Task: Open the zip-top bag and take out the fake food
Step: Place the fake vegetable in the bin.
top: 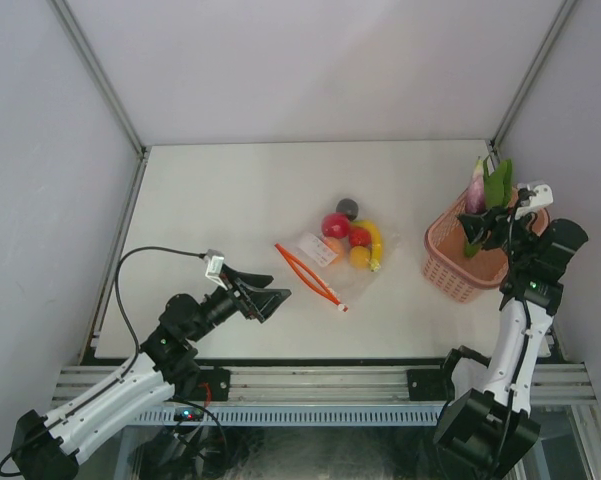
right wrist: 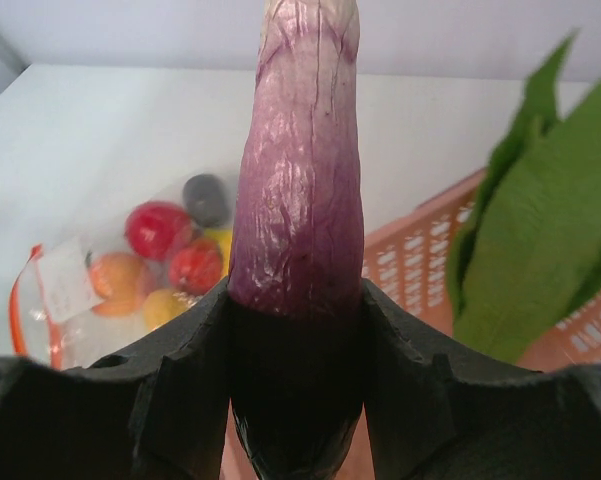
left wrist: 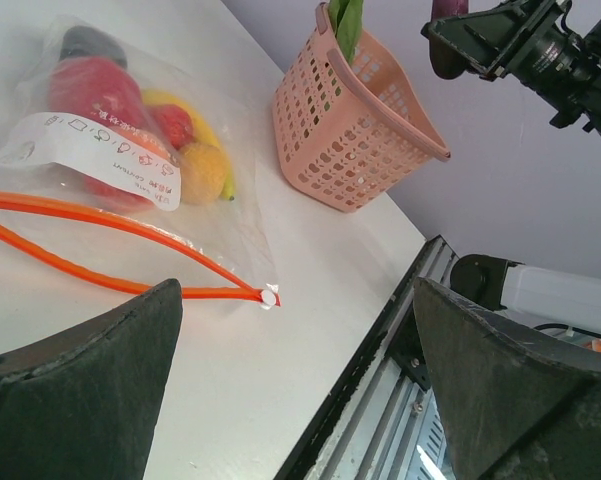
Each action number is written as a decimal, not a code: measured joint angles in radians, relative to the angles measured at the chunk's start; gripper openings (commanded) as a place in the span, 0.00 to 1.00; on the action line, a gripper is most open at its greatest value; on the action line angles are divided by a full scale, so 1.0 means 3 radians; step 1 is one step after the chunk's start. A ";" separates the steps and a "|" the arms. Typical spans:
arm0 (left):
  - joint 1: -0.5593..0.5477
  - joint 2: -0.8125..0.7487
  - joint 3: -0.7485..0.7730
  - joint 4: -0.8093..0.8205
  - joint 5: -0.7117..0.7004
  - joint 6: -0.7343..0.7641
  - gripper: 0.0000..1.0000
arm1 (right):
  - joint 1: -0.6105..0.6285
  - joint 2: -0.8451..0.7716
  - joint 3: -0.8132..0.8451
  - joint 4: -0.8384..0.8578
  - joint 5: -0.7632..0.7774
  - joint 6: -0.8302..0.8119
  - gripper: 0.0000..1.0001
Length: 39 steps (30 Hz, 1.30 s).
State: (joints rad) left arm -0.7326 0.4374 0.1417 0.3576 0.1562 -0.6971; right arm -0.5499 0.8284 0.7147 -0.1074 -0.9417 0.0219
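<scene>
The clear zip-top bag [top: 332, 258] lies mid-table, and its two red-orange zipper strips [left wrist: 100, 250] stand apart. Inside it are a red fruit [top: 335, 224], a yellow banana [top: 374, 242] and orange fruits [left wrist: 202, 172]. A dark ball [top: 348, 208] is at its far end. My left gripper [top: 273, 298] is open and empty, well above the table just left of the zipper; it also shows in the left wrist view [left wrist: 295, 330]. My right gripper [top: 477, 214] is shut on a long purple toy vegetable [right wrist: 298, 180] and holds it upright over the pink basket [top: 458, 262].
A green leafy vegetable [top: 499, 183] stands in the pink lattice basket [left wrist: 360, 130] at the right. The table's front edge and metal rail [left wrist: 380, 370] run close to the left gripper. The enclosure walls stand at the left, back and right.
</scene>
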 measured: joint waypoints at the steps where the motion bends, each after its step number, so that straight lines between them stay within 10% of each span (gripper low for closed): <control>1: 0.0000 0.0000 0.0000 0.0000 0.0000 0.0000 1.00 | -0.0018 0.0000 -0.0014 0.0029 0.0086 0.0062 0.14; 23: 0.0000 -0.0003 -0.0056 -0.0023 -0.0001 -0.0006 1.00 | 0.0136 0.0228 -0.0114 0.0248 0.2536 0.0900 0.22; 39: 0.0000 0.0361 -0.0056 0.0122 0.0024 -0.0148 1.00 | 0.0422 0.0659 -0.0114 0.0247 0.3335 0.0916 0.36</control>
State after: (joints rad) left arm -0.7326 0.5457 0.1249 0.3943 0.1635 -0.7414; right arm -0.4232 1.0260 0.6804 -0.0334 0.0589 0.2966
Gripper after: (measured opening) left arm 0.998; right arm 0.458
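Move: The bin I am carrying the eggplant to has its middle about 8 cm to the right of my right hand, 2 cm ahead and some 16 cm below. The leafy greens sticking up out of it are roughly 7 cm right and 6 cm ahead; the bagged fruit lies about 24 cm left and 5 cm ahead, on the table. From my left hand the bin is some 48 cm right and 13 cm ahead. I keep the eggplant pinched and sweep my right hand about 13 cm to the right over the bin, swinging it clockwise some 50 degrees. As the sweep slows I sink about 7 cm towards the opening, easing slightly forward and tipping the fingers down. My empty left hand, still open, lowers nearly 3 cm. ##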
